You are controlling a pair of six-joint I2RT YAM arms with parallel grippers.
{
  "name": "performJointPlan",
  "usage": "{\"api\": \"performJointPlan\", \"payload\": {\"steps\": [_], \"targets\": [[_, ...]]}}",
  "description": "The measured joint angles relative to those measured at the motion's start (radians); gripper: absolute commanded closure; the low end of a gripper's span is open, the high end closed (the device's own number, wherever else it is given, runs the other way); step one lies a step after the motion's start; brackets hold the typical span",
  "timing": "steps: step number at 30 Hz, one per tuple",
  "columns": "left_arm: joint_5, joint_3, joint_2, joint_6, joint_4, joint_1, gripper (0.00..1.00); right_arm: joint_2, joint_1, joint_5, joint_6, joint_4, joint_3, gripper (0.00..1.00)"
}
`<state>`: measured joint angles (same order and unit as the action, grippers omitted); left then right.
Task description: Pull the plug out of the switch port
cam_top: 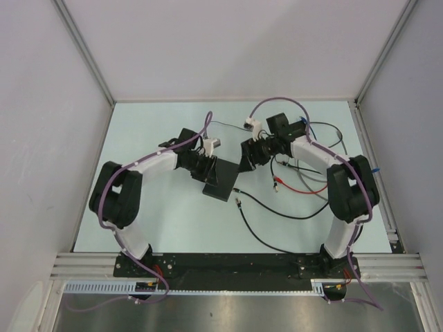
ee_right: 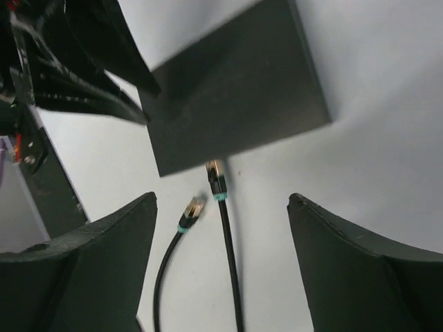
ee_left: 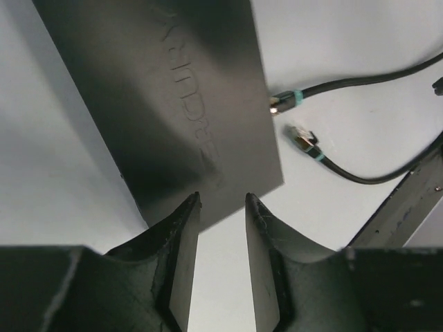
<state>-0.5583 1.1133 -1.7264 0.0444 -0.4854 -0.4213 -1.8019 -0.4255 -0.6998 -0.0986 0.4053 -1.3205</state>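
The flat matte-black box (cam_top: 221, 183) (ee_left: 173, 104) (ee_right: 235, 104) lies at the table's middle. Its switch port does not show as a distinct socket. One teal-collared plug (ee_left: 284, 102) (ee_right: 217, 178) (cam_top: 237, 190) has its metal tip at the box's long edge; I cannot tell whether it is seated. A second plug (ee_left: 303, 137) (ee_right: 192, 208) (cam_top: 238, 203) lies loose beside it, slightly blurred. My right gripper (ee_right: 221, 200) (cam_top: 243, 162) hovers open and wide over both plugs, holding nothing. My left gripper (ee_left: 221, 200) (cam_top: 210, 168) is open with a narrow gap, its tips at the box's short edge.
A red cable (cam_top: 291, 188) and several black cables (cam_top: 325, 138) sprawl on the right half of the table. Two small white cameras (cam_top: 250, 126) (cam_top: 213, 144) ride on the arms' wrists. The left arm (ee_right: 62, 69) crowds the box's far side. Grey walls close in three sides.
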Motion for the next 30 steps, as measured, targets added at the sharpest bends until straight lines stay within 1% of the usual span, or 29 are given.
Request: {"api": "performJointPlan", "payload": {"steps": [1, 2, 4, 8, 13, 18, 23, 27, 30], "targets": [[-0.002, 0.000, -0.027, 0.003, 0.012, 0.000, 0.63, -0.027, 0.011, -0.026, 0.002, 0.018, 0.010, 0.27], [0.000, 0.001, -0.050, 0.007, 0.019, 0.000, 0.63, -0.053, 0.019, -0.053, -0.006, 0.040, 0.012, 0.33], [-0.027, 0.026, -0.094, 0.020, 0.015, 0.002, 0.63, -0.102, 0.035, -0.095, -0.016, 0.077, 0.002, 0.35], [-0.013, 0.087, -0.140, 0.017, 0.018, 0.001, 0.63, -0.201, 0.042, -0.175, -0.023, 0.115, -0.012, 0.37], [-0.014, 0.071, -0.139, 0.018, 0.043, 0.001, 0.63, -0.307, 0.019, -0.269, -0.034, 0.148, -0.042, 0.40], [-0.013, 0.045, -0.124, 0.018, 0.076, 0.001, 0.63, -0.345, 0.008, -0.334, -0.032, 0.158, -0.060, 0.41], [-0.014, 0.044, -0.124, 0.018, 0.080, 0.001, 0.63, -0.379, 0.008, -0.365, -0.022, 0.164, -0.085, 0.44], [-0.014, 0.044, -0.124, 0.018, 0.081, 0.001, 0.63, -0.392, 0.004, -0.364, 0.001, 0.162, -0.098, 0.47], [-0.014, 0.044, -0.124, 0.018, 0.085, -0.001, 0.63, -0.397, -0.005, -0.354, 0.014, 0.162, -0.105, 0.53]]}}
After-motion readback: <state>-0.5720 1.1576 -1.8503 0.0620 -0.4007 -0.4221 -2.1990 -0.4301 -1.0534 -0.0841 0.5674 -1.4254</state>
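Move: From my right hand, the plug in the switch port lies about 6 cm back, 3 cm to the left and 10 cm below. The switch's middle is some 4 cm forward and 4 cm left of that plug. The loose plug lies about 4 cm back and 1 cm right of the port plug, the red cable's plug 12 cm to its right and 2 cm farther out. From my left hand, the switch's middle is roughly 3 cm ahead, 3 cm right and 5 cm below. I bring my right hand down about 9 cm and back 5 cm onto the port plug, drifting a little left at the end, rolling some 30 degrees with its top going forward, and narrow the open fingers until they stand either side of the plug without gripping. Early on my left hand sinks a couple of centimetres and slides forward over the switch, sets its part-open fingertips on the top, then holds there. ##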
